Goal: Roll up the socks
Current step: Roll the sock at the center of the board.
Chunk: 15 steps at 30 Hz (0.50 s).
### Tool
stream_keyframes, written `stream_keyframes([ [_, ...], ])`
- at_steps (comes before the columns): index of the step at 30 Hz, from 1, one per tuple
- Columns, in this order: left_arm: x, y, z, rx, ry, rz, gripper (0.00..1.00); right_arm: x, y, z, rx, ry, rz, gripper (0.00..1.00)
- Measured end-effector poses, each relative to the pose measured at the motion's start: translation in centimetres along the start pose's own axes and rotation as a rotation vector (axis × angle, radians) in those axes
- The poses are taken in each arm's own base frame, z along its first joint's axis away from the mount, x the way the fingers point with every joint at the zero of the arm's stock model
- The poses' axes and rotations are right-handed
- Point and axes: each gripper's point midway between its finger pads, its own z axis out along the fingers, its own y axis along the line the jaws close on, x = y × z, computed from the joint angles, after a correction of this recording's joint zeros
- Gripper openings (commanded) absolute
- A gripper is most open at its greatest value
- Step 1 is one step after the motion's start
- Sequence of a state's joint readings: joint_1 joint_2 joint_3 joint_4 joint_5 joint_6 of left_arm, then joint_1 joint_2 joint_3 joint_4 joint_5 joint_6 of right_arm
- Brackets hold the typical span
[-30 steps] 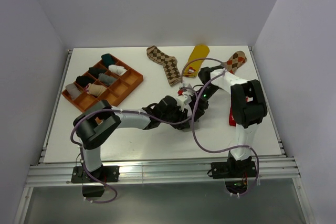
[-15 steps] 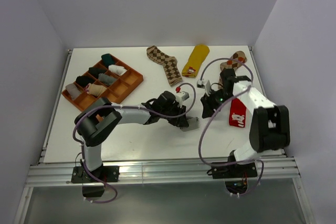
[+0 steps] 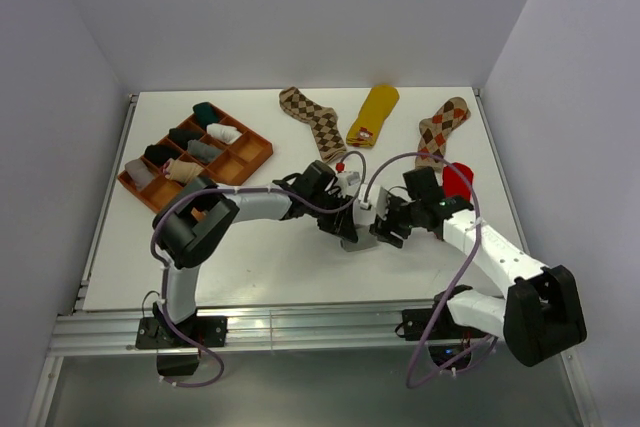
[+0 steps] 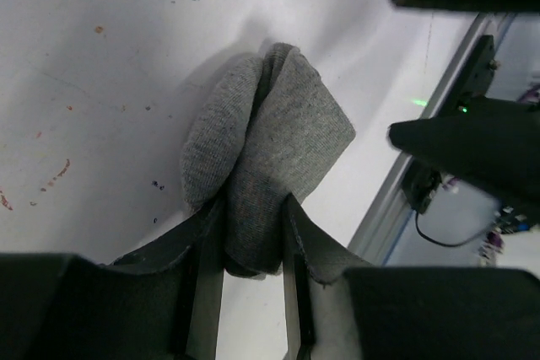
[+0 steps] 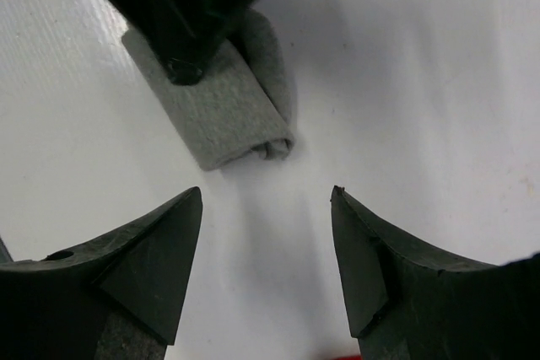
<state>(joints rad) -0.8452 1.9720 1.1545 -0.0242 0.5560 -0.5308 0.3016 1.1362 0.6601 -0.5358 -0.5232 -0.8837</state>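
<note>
A grey sock [image 4: 270, 137], rolled into a short bundle, lies on the white table [image 3: 250, 267] near its middle. My left gripper [image 4: 251, 212] is shut on one end of the roll, a finger on each side. In the top view this grip [image 3: 350, 230] sits just left of my right gripper [image 3: 385, 227]. My right gripper [image 5: 266, 200] is open and close to the roll's free end [image 5: 228, 111] without touching it. Two brown argyle socks [image 3: 312, 119] [image 3: 443, 125] and a mustard yellow sock [image 3: 373, 113] lie flat at the back. A red sock [image 3: 456, 179] shows behind my right arm.
An orange compartment tray [image 3: 258, 152] with several rolled socks in it stands at the back left. The table's rail edge [image 3: 300, 322] runs along the front by the arm bases.
My right arm has swung from the far side round to the right of the roll, and its jaws have opened wider. My left gripper has kept its hold and shifted slightly.
</note>
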Motion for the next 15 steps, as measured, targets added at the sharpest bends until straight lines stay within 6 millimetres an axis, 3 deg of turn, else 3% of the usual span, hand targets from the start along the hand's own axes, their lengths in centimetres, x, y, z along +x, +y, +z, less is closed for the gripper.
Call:
stream_keyframes([
  [9,0.3,0.3,-0.2,0.08,0.101,-0.067,0.01,-1.9,2.5,2.4,-0.024,-0.002,-0.202,0.71],
  [15,0.7,0.2,-0.3,0.105,0.145,-0.091,0.0,-1.4,3.6,3.6,-0.033,0.034,-0.272,0.72],
])
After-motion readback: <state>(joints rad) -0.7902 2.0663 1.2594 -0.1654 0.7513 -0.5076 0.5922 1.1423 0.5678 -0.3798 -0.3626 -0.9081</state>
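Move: The half-rolled grey sock, pinched in the left fingers, lies some 6 cm to the right hand's left, 3 cm back and 5 cm lower. From the left hand its middle is about 2 cm to the right, 1 cm back and 2 cm below. On the board, some 7 cm below the right hand, the red sock is roughly 18 cm to that hand's right and 10 cm ahead; the yellow sock is straight ahead about 30 cm. Still pinching the grey sock, the left hand stays nearly in place and rolls it over by some 10 degrees. The right hand sweeps left about 4.5 cm towards the sock's free end, also drawing back and sinking 2 cm each, mostly down at the last, and turning roughly 15 degrees counter-clockwise. Its fingers stay wide open and come right up to the sock; whether they touch can't be made out. ##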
